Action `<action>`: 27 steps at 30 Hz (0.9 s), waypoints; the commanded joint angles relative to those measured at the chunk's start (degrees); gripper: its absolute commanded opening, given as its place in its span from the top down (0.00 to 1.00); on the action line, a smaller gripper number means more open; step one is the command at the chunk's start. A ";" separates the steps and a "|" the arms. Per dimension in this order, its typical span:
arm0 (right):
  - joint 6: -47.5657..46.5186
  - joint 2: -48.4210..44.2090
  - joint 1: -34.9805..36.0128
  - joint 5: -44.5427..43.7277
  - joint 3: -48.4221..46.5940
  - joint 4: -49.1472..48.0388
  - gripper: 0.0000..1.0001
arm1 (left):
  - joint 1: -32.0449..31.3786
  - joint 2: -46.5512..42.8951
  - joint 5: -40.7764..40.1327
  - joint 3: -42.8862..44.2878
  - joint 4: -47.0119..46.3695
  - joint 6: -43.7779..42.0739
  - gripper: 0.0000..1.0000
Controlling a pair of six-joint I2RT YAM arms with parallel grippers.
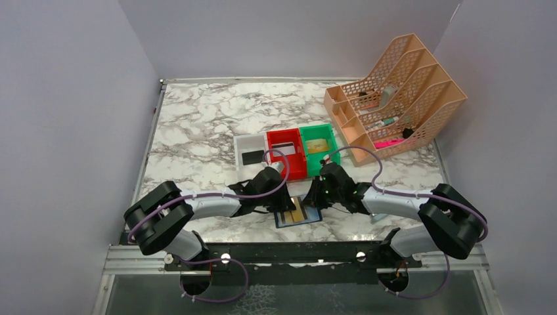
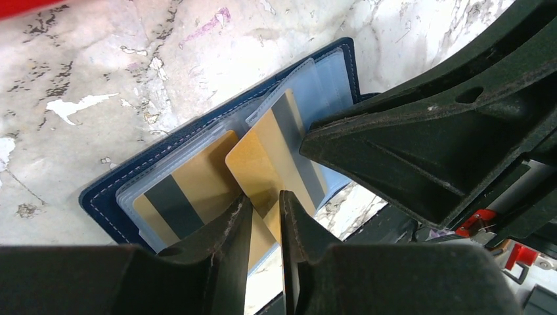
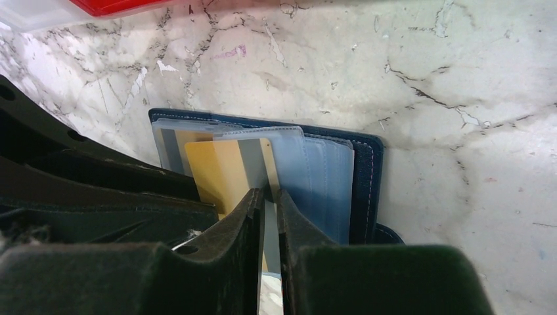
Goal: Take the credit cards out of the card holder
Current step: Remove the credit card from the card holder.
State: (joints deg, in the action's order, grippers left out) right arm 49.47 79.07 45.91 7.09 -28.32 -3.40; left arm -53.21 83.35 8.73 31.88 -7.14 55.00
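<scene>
The navy card holder (image 1: 289, 224) (image 2: 108, 197) (image 3: 365, 172) lies open on the marble near the table's front edge, its clear sleeves fanned out. One gold credit card (image 2: 190, 187) with a dark stripe sits in a sleeve. A second gold credit card (image 1: 300, 210) (image 2: 263, 157) (image 3: 220, 172) sticks out of the sleeves at a slant. My left gripper (image 1: 284, 207) (image 2: 265, 197) is slightly open, with that card's lower corner in the gap. From the other side, my right gripper (image 1: 320, 199) (image 3: 268, 192) (image 2: 420, 144) is shut on the card's striped edge.
Behind the holder stand three bins: a white bin (image 1: 244, 140) with a black card, a red bin (image 1: 299, 159) with a whitish card and a green bin (image 1: 332, 141) with a gold card. A peach mesh organiser (image 1: 401, 92) fills the back right.
</scene>
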 commanded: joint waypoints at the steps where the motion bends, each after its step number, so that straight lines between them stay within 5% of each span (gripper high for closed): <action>1: 1.12 3.04 1.11 -1.95 2.71 3.13 0.83 | -0.58 1.24 3.83 -1.16 -7.48 2.20 0.75; 13: 2.39 -1.83 1.11 -3.68 4.44 3.29 0.83 | -0.38 -1.78 -0.23 -2.09 -4.95 2.32 0.94; 27: -0.67 -6.79 1.11 0.73 2.53 2.36 0.80 | -0.31 -3.55 -2.71 1.04 5.03 -3.49 0.97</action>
State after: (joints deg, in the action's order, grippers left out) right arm 50.72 73.56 46.57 5.65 -24.80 -2.85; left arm -53.12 80.79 7.86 31.05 -6.72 54.81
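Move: Right at the left fingertips is the left long edge of the gold credit card; its middle lies some 2 cm to that hand's right and 1 cm below, and from the right hand about 3 cm left and 1 cm below. From the left hand, the open card holder's middle is about 3 cm right, the second gold card about 2 cm left and 1 cm nearer, both 2 cm down, with the red box some 18 cm straight ahead. Closing its slightly open fingers, the left hand pinches the gold card's left long edge about midway along, then rises by under 1 cm with it. Meanwhile the right hand eases off from the card's right edge, about 1 cm to the right and 1 cm back while rising slightly, its fingers staying slightly open. ##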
